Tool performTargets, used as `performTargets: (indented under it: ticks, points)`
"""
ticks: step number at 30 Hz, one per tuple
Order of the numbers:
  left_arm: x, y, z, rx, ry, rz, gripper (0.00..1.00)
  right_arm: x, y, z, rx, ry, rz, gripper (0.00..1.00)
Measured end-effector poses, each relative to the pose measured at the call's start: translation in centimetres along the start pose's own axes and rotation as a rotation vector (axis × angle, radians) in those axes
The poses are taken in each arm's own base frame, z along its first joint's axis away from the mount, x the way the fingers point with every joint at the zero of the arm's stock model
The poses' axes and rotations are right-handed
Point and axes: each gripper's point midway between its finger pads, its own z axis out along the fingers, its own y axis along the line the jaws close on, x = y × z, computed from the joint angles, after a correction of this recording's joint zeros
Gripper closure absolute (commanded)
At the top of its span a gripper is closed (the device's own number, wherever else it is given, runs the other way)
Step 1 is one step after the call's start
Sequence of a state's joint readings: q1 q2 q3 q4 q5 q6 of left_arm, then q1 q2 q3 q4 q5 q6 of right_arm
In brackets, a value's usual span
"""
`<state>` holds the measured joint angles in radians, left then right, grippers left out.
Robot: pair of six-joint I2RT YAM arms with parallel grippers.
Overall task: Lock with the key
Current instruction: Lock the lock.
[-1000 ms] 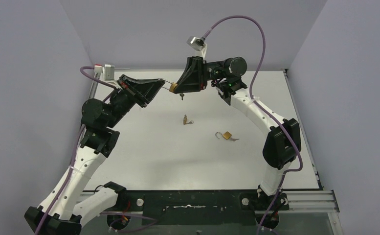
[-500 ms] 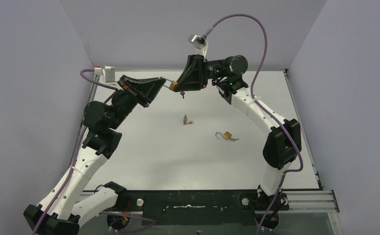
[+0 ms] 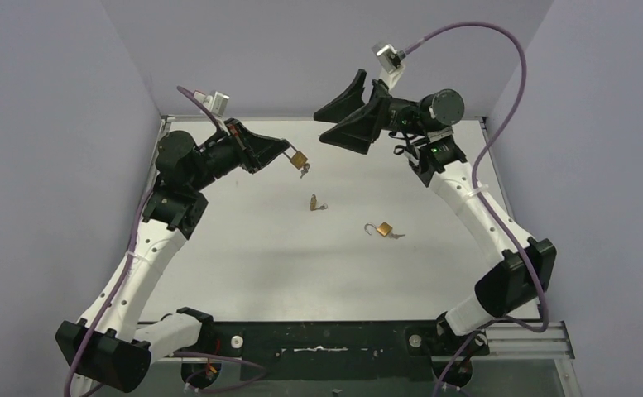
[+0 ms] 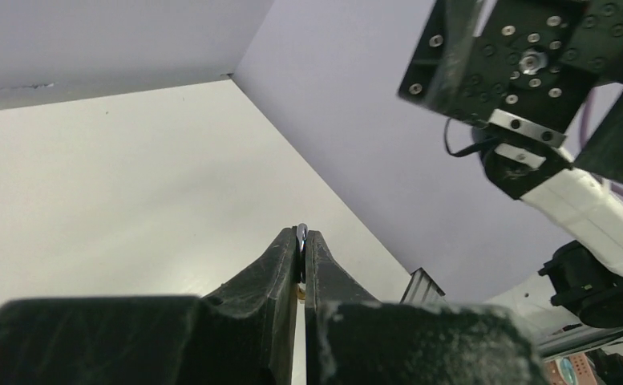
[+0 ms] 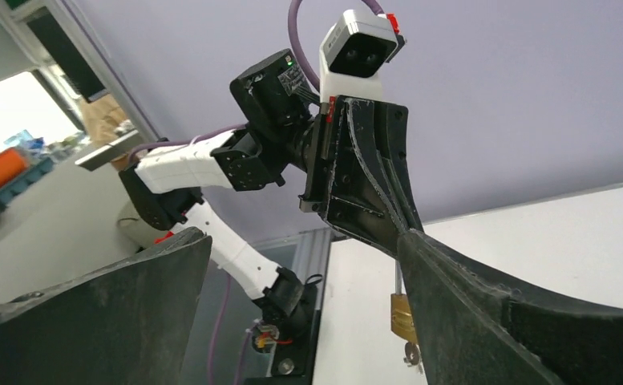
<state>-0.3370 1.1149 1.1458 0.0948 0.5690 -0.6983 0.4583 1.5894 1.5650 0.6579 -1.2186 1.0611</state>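
Note:
A small brass padlock (image 3: 299,157) hangs in the air by its silver shackle (image 4: 301,232), and my left gripper (image 3: 286,151) is shut on that shackle. A key (image 3: 304,171) sticks out of the padlock's underside. The right wrist view shows the same padlock (image 5: 402,315) and key (image 5: 410,351) dangling below the left gripper's fingers (image 5: 372,184). My right gripper (image 3: 319,126) stands wide open a short way right of the padlock and above it, with nothing between its fingers (image 5: 468,321).
Two more brass padlocks lie on the white table: one (image 3: 314,201) near the middle, another (image 3: 382,229) with its shackle open further right. Purple walls enclose the table on three sides. A black base rail (image 3: 326,339) runs along the near edge.
My right gripper has let go of the padlock, opened wide and pulled back up to the right. The left arm has lowered the padlock slightly; it now hangs free.

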Motion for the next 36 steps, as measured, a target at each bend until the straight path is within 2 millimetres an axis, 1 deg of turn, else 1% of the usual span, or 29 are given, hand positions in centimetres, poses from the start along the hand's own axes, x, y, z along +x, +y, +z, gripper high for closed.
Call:
performTargets:
  ticks: [3,5,7,9,13,16,19,24,27,31,33,36]
  points:
    - [0.6,0.5,-0.2,-0.023,0.029,-0.007,1.0,-0.4,0.8,-0.8,0.063,-0.015,-0.087,0.15]
    - [0.6,0.5,-0.3,-0.03,0.036,-0.001,1.0,0.2,1.1,-1.2,0.115,-0.007,-0.138,0.16]
    - [0.3,0.3,-0.4,-0.031,0.036,0.005,1.0,0.9,0.9,-1.6,0.156,0.01,-0.168,0.17]
    - [-0.1,0.0,-0.4,-0.028,0.033,0.012,1.0,2.1,0.2,-2.0,0.192,0.036,-0.18,0.17]
    - [-1.0,-0.7,-0.5,-0.018,0.017,0.027,1.0,5.5,-2.7,-3.0,0.281,0.108,-0.138,0.2]
    - [-1.7,-1.2,-0.6,-0.009,0.005,0.037,1.0,8.0,-4.2,-3.6,0.327,0.158,-0.093,0.23]
    - [-1.8,-1.4,-0.6,-0.006,0.002,0.04,1.0,9.5,-4.6,-3.3,0.326,0.195,-0.077,0.25]
    - [-1.6,-1.2,-0.6,-0.012,0.011,0.042,1.0,11.9,-4.3,-2.0,0.296,0.257,-0.066,0.3]
    - [-1.5,-1.1,-0.6,-0.016,0.016,0.044,1.0,12.9,-4.3,-1.4,0.284,0.28,-0.062,0.34]
    - [-1.5,-1.0,-0.6,-0.018,0.016,0.047,1.0,13.4,-4.8,-0.9,0.287,0.295,-0.06,0.38]
    - [-1.5,-1.0,-0.6,-0.018,0.016,0.049,1.0,13.3,-5.2,-0.9,0.295,0.296,-0.065,0.43]
    - [-1.5,-1.0,-0.7,-0.018,0.016,0.054,1.0,13.1,-5.4,-0.9,0.305,0.294,-0.074,0.44]
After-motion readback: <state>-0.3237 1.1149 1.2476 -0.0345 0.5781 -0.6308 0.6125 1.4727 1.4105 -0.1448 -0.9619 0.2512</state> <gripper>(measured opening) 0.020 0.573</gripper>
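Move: The key, stuck in the hanging padlock's underside, is about 12 cm below the open right hand, some 4 cm to its left and 2 cm ahead; from the left hand, it lies roughly 6 cm lower, 4 cm right and 3 cm back. The padlock body sits around 9 cm below the right hand, 5 left and 3 ahead. Another padlock lies on the table, roughly 50 cm below, 20 ahead and 1 left. The left fingers keep the padlock's shackle pinched and end up raising it about 2 cm. Touching nothing, the right hand first backs slightly away to its right, then sinks some 13 cm and eases in 4 cm to the left towards the key, its fingertips dipping nearly 20 degrees while the wide-open fingers narrow partway. ##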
